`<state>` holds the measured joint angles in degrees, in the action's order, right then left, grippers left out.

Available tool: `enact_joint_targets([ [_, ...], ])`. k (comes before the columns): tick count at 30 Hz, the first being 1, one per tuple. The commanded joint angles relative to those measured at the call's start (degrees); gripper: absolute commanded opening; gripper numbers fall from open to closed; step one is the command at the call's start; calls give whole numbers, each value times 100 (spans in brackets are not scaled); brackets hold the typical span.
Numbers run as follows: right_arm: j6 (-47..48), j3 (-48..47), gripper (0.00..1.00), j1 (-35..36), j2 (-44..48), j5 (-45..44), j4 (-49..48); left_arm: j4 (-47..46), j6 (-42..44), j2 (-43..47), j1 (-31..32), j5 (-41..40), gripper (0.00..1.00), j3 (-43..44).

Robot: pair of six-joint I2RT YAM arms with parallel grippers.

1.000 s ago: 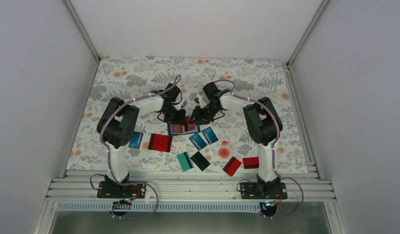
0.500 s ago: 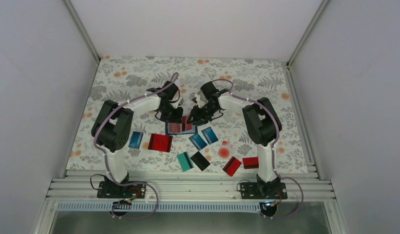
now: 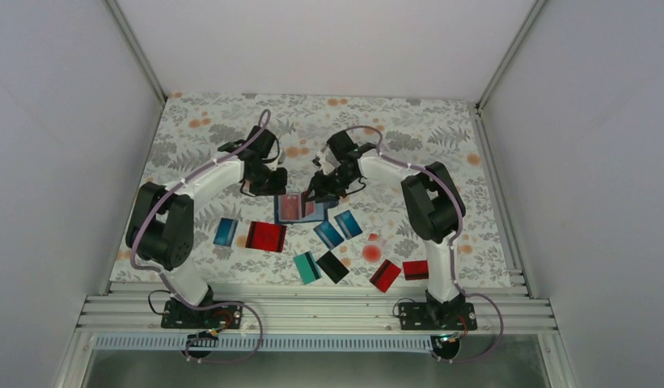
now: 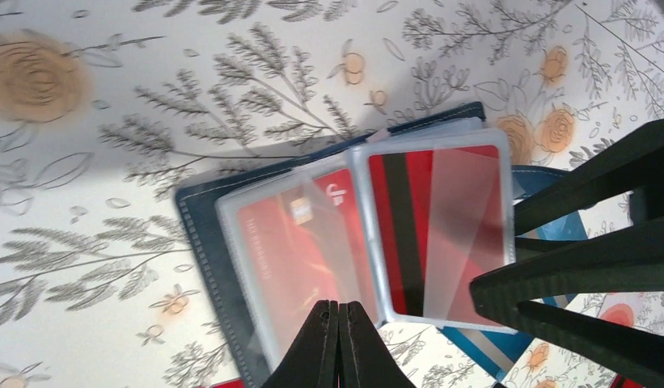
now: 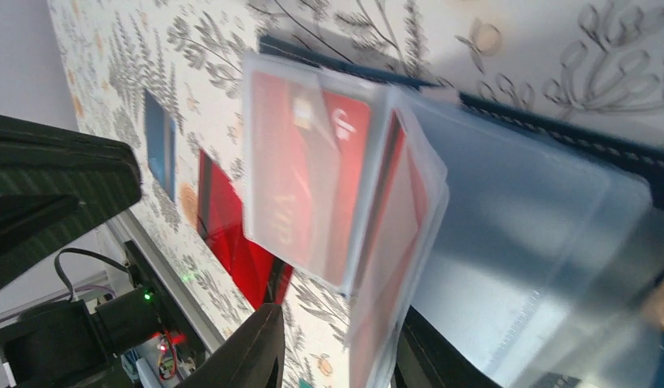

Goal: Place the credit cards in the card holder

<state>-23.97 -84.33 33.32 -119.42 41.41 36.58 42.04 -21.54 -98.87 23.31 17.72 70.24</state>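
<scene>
The card holder (image 3: 301, 208) lies open mid-table, its navy cover (image 4: 200, 228) under clear sleeves. Red credit cards (image 4: 300, 242) sit in two sleeves. My left gripper (image 4: 339, 305) is shut and empty, hovering at the holder's near edge; from above it (image 3: 268, 183) is just left of the holder. My right gripper (image 5: 338, 315) stands open astride a raised sleeve leaf (image 5: 389, 259) with a red card in it; the leaf leans on one finger (image 5: 421, 352). Loose credit cards lie in front: blue (image 3: 226, 232), red (image 3: 266, 237), teal (image 3: 306, 267), black (image 3: 332, 267).
More cards lie to the right: two blue (image 3: 338, 229) and two red (image 3: 399, 273). A small clear piece with a red dot (image 3: 372, 249) sits between them. The flowered cloth (image 3: 207, 129) runs to white walls on three sides; a metal rail (image 3: 312, 311) crosses the front.
My left arm has swung out to the left and back, taking its shut gripper off the holder. The right gripper has shifted a little left and back over the holder.
</scene>
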Motion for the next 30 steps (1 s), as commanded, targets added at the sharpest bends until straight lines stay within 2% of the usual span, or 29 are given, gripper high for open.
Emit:
enact_joint_targets([
  [1,-29,-574,34,170,-167,27,380,70,-120,374,-151,-221,3,-269],
  [7,37,-1268,35,393,-548,219,656,85,-197,831,-322,-309,2,-631],
  [16,429,-2843,35,781,-1766,976,1138,334,-352,1686,-546,-682,3,-1124],
  [21,488,-3335,34,823,-1809,1184,1042,508,-427,2222,-590,-911,4,-1221],
  [23,511,-3390,34,825,-1660,1138,948,538,-478,2397,-598,-984,13,-1256],
  [27,731,-3143,34,825,-1102,559,1010,484,-626,2656,-618,-558,44,-1303],
  [30,793,-2326,34,825,-425,-157,863,480,-767,2820,-602,-328,51,-1362],
])
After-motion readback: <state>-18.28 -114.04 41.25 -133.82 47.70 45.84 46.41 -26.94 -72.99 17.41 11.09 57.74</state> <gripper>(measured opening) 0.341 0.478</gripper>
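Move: The clear page with a red card in it stands half turned at the right hand's fingertips, its middle roughly 3 cm back, 1 cm left and 2 cm below. The holder's left page, where it is to lie, is some 6 cm left, 3 cm back and 5 cm below; a blue card lies about 11 cm back and 5 cm right. From the left hand the lone blue card is roughly 12 cm back and 13 cm left, with the red pair 13 cm back and 2 cm left, all 8 cm lower. Leftward across the card holder in a low arc, about 11 cm, the right hand sweeps the half-turned page over towards the left page with its part-open fingers, dipping near the far side and then rising clear, wrist turning a little counter-clockwise. The left hand makes room, going left, back and up away from the holder, its shut fingers opening about halfway late on. ##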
